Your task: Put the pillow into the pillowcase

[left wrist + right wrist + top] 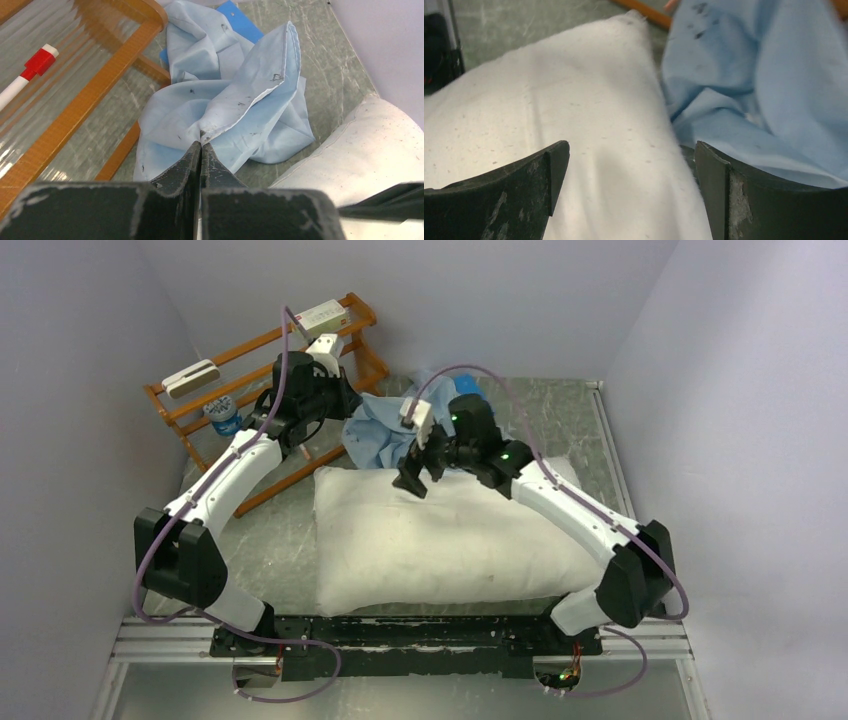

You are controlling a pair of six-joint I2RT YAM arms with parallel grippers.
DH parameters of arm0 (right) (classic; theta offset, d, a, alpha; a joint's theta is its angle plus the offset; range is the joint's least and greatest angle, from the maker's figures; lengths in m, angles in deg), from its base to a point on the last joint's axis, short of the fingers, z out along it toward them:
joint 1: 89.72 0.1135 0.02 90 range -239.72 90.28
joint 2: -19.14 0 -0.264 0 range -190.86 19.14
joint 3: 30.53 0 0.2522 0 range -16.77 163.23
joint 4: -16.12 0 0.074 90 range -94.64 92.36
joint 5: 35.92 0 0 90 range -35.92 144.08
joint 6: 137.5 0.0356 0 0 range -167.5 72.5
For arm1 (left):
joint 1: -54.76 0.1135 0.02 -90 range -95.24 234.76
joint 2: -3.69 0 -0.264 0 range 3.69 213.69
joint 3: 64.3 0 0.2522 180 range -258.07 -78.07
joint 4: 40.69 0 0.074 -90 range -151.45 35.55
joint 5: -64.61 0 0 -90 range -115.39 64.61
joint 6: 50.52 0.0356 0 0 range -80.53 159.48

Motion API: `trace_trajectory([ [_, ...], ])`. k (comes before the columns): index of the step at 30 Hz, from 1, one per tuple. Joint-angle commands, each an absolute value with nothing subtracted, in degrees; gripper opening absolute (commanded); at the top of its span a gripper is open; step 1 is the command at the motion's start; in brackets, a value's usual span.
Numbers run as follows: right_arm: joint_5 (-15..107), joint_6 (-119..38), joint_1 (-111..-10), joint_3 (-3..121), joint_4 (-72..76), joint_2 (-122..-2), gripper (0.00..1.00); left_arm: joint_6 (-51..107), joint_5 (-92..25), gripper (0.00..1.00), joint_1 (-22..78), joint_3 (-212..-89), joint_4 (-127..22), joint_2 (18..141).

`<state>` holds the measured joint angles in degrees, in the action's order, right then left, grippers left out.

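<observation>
The white pillow [440, 540] lies across the middle of the table, plump and speckled. Behind its far edge the pale blue pillowcase [380, 435] sits crumpled in a heap. My left gripper [201, 145] is shut on a fold of the pillowcase [240, 100] near its white-hemmed edge, holding it up. My right gripper [631, 155] is open and hovers just over the pillow [549, 100] at its far edge, with the pillowcase [764, 90] beside its right finger. From above, the right gripper [415, 480] is at the pillow's far rim and the left gripper [345, 405] at the heap's left side.
An orange wooden rack [260, 370] stands at the back left, right next to the left arm, holding a red-capped marker [30, 75] and small items. A flat bright-blue sheet [240, 20] lies under the pillowcase. Walls close in on both sides.
</observation>
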<state>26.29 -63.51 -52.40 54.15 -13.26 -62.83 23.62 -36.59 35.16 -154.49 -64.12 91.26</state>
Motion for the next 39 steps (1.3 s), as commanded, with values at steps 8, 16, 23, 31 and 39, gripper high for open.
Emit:
trace_trajectory([
  [8,28.0,-74.04,-39.48,61.79,-24.73,-72.57,1.0,22.91,-36.75,0.05,35.69,-154.47,-62.67,88.96],
  [16,25.21,-76.08,-35.61,67.37,-30.88,-77.73,1.0,23.03,-36.56,0.05,35.69,-154.4,-62.66,88.87],
  [23,30.7,-75.93,-33.98,67.63,-33.97,-82.13,1.0,23.05,-36.51,0.05,35.71,-153.75,-62.45,88.89],
  [31,37.47,-74.38,-33.12,60.03,-29.99,-86.61,0.92,22.72,-35.76,0.05,35.77,-151.47,-61.45,87.92],
  [39,38.44,-71.95,-33.14,58.79,-25.85,-81.4,0.0,23.96,-36.25,0.05,35.77,-151.85,-61.5,87.68],
])
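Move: The open right hand hangs over the pillow, whose middle lies about 11 cm back, 8 cm to the right and 16 cm below; the spot to grip on its left part is roughly 7 cm back, 9 cm left and 12 cm down. The pillowcase's middle lies some 15 cm ahead, 1 cm left and 19 cm below. From the left hand, which still holds the case, the pillow's middle is about 25 cm back, 20 cm right and 18 cm below. The right hand swings left and back, sinking some 12 cm, and pinches the pillow left of its middle. ##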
